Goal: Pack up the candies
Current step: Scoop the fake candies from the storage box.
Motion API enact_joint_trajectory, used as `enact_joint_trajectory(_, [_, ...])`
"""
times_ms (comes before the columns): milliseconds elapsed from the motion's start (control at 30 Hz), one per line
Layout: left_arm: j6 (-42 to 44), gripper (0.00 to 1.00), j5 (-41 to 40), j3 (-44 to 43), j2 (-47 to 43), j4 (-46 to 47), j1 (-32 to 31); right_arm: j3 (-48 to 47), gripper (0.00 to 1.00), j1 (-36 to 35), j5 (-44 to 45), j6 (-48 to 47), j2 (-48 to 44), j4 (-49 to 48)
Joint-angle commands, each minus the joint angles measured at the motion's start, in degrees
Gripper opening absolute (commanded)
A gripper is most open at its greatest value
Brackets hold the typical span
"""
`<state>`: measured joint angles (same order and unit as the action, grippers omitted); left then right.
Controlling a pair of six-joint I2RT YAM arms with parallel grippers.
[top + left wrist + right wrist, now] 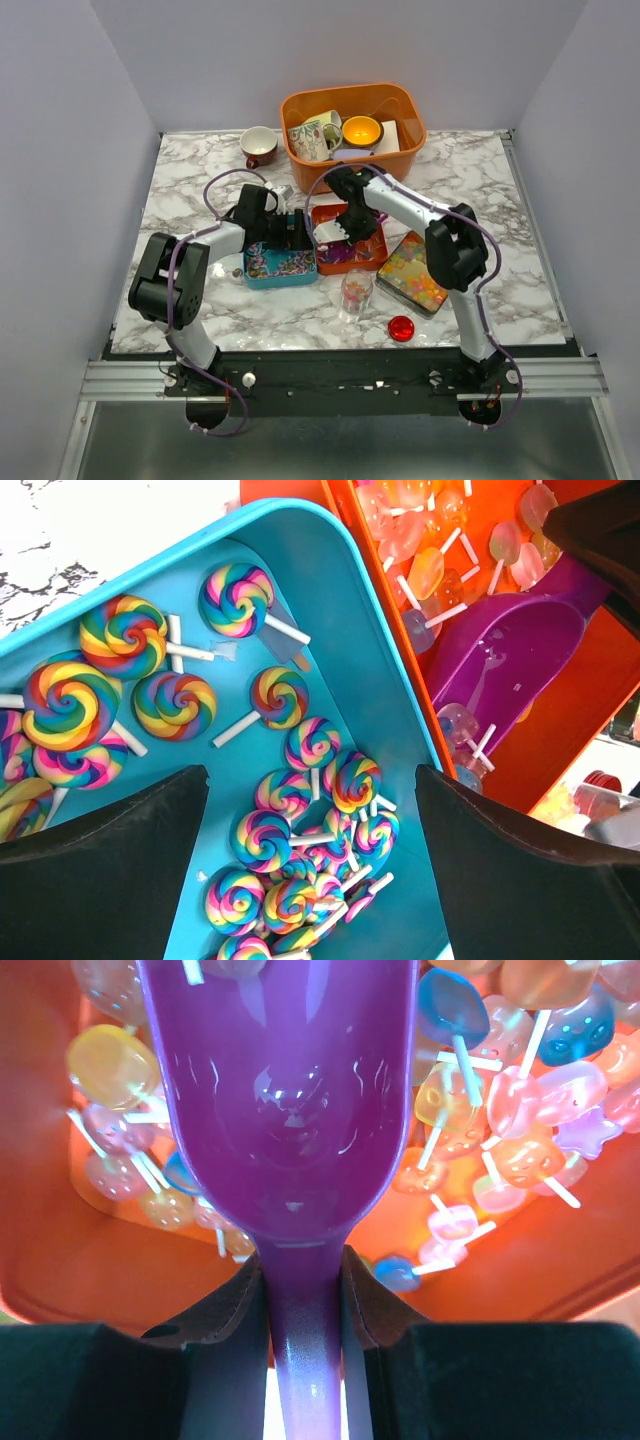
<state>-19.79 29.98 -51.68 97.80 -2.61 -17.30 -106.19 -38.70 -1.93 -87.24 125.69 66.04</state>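
The candies lie in three open tins. Rainbow swirl lollipops (262, 838) fill the blue tin (262, 282). Pale translucent lollipops (497, 1156) lie in the orange tin (378, 262). Glossy yellow-orange jelly beads (413, 270) fill a third tin to the right. My left gripper (310, 780) hangs open just above the swirl lollipops, nothing between its fingers. My right gripper (305, 1260) is shut on the handle of the purple scoop (280, 1090), whose bowl sits down among the pale lollipops in the orange tin. The bowl looks empty.
A clear cup (356, 290) holding some candies stands in front of the tins, with a round red lid (401, 328) to its right. At the back are an orange bin (405, 100) with a mug and a bowl, and a red-and-white cup (259, 146).
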Motion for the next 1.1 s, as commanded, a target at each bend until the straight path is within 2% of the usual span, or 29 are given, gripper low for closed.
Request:
enact_joint_trajectory(0, [1.4,0.99,1.2,0.8,-1.0,-3.6,-0.8,-1.6,0.01,1.2,-21.6,2.8,1.5,0.0])
enact_joint_trajectory(233, [3.8,0.99,1.5,0.9,-3.2,-6.2,-0.4,3.8,0.01,4.2,-30.1,0.9,-3.8,-2.3])
enact_joint_trajectory(500, [4.6,0.99,3.8,0.4,-4.4,-6.4,0.1,9.2,0.01,7.0,-34.3,0.1,-8.1,-4.0])
enact_joint_trajectory(867, [11.4,0.99,18.5,-5.5,-3.9,-11.3,1.9,12.1,0.01,11.4,-37.8,0.9,-9.1,-4.8])
enact_joint_trajectory(1067, [14.3,0.99,23.0,-7.7,-4.9,-15.0,3.2,14.8,0.01,13.6,-38.2,0.8,-11.0,-5.6])
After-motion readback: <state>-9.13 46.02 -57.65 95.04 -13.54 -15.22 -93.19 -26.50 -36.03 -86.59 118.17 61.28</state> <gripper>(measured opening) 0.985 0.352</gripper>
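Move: The right hand already holds the purple scoop, bowl down in the orange tray. The candies it goes for, in that tray's near-left corner, lie about 6 cm back, 6 cm left and 5 cm below. The clear jar stands some 13 cm back and 1 cm left; the teal tray's middle is 6 cm back, 17 cm left. From the left hand those candies lie about 4 cm back, 6 cm right and 4 cm down. Right hand draws back about 4 cm, tipping the held scoop leftward through the candies; left hand lifts 5 cm. ##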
